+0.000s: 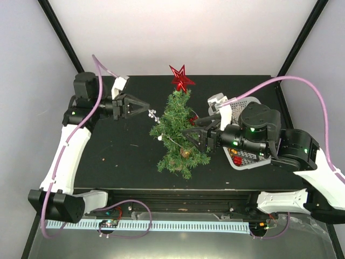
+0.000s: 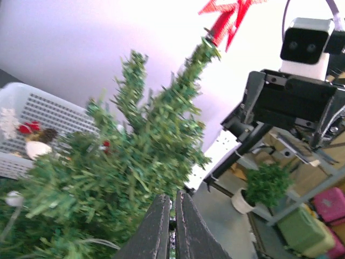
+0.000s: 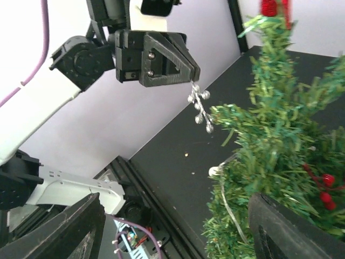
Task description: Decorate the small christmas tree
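Note:
The small christmas tree (image 1: 178, 132) stands mid-table, topped by a red star (image 1: 181, 78). My left gripper (image 1: 145, 111) is at the tree's upper left, shut on a silver beaded sprig ornament (image 1: 153, 114) that hangs at the branch tips. The sprig shows clearly in the right wrist view (image 3: 200, 105), dangling from the left fingers (image 3: 178, 59). In the left wrist view my left gripper (image 2: 173, 198) has closed jaws in front of the tree (image 2: 124, 162). My right gripper (image 1: 188, 137) is open at the tree's right side. Its wide gap (image 3: 172, 226) holds only some branches (image 3: 280, 140).
A white basket (image 1: 243, 161) with ornaments lies under the right arm at the table's right; it also shows in the left wrist view (image 2: 48, 116). Red berries (image 3: 323, 189), a gold bauble (image 1: 185, 153) and a white bead on a silver string (image 3: 214, 171) are on the tree.

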Action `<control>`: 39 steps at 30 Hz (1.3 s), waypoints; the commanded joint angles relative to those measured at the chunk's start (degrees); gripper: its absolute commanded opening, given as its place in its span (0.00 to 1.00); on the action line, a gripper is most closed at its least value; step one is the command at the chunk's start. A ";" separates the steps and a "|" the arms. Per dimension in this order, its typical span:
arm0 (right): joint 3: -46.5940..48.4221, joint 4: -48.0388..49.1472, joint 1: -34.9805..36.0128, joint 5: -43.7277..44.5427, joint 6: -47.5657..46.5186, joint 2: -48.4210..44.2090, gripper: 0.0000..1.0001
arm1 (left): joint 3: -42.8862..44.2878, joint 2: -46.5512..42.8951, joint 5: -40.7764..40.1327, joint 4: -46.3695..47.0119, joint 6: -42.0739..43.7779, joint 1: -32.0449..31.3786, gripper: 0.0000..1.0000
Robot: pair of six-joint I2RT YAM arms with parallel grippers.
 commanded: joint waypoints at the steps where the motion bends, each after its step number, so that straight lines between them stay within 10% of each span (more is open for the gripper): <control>1: -2.27 1.85 0.03 6.50 2.55 -2.89 0.73 | 6.96 3.40 -5.69 -11.41 12.47 0.08 0.01; 20: -8.22 -9.07 0.03 28.05 14.48 -9.45 0.73 | 11.11 8.01 -16.65 -25.66 28.09 -6.10 0.02; 39: -18.14 -7.60 0.03 28.61 20.27 -16.81 0.73 | 15.99 13.70 -20.07 -26.06 29.82 -10.93 0.02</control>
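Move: The left hand already grips the silver bead sprig; the tree's upper left branches lie about 7 cm to its right, 4 farther out and 8 below. The red star is some 11 cm right, level fore and aft, 8 above; the white bulb 4 right and 12 below, likewise level. From the empty right hand, the basket lies about 23 cm right, 19 ahead and 40 below, the tree 8 ahead and 2 left, its middle 15 below. Left brings the held sprig forward, down and right into the tree's upper left; open right swings right, about 11 cm. ##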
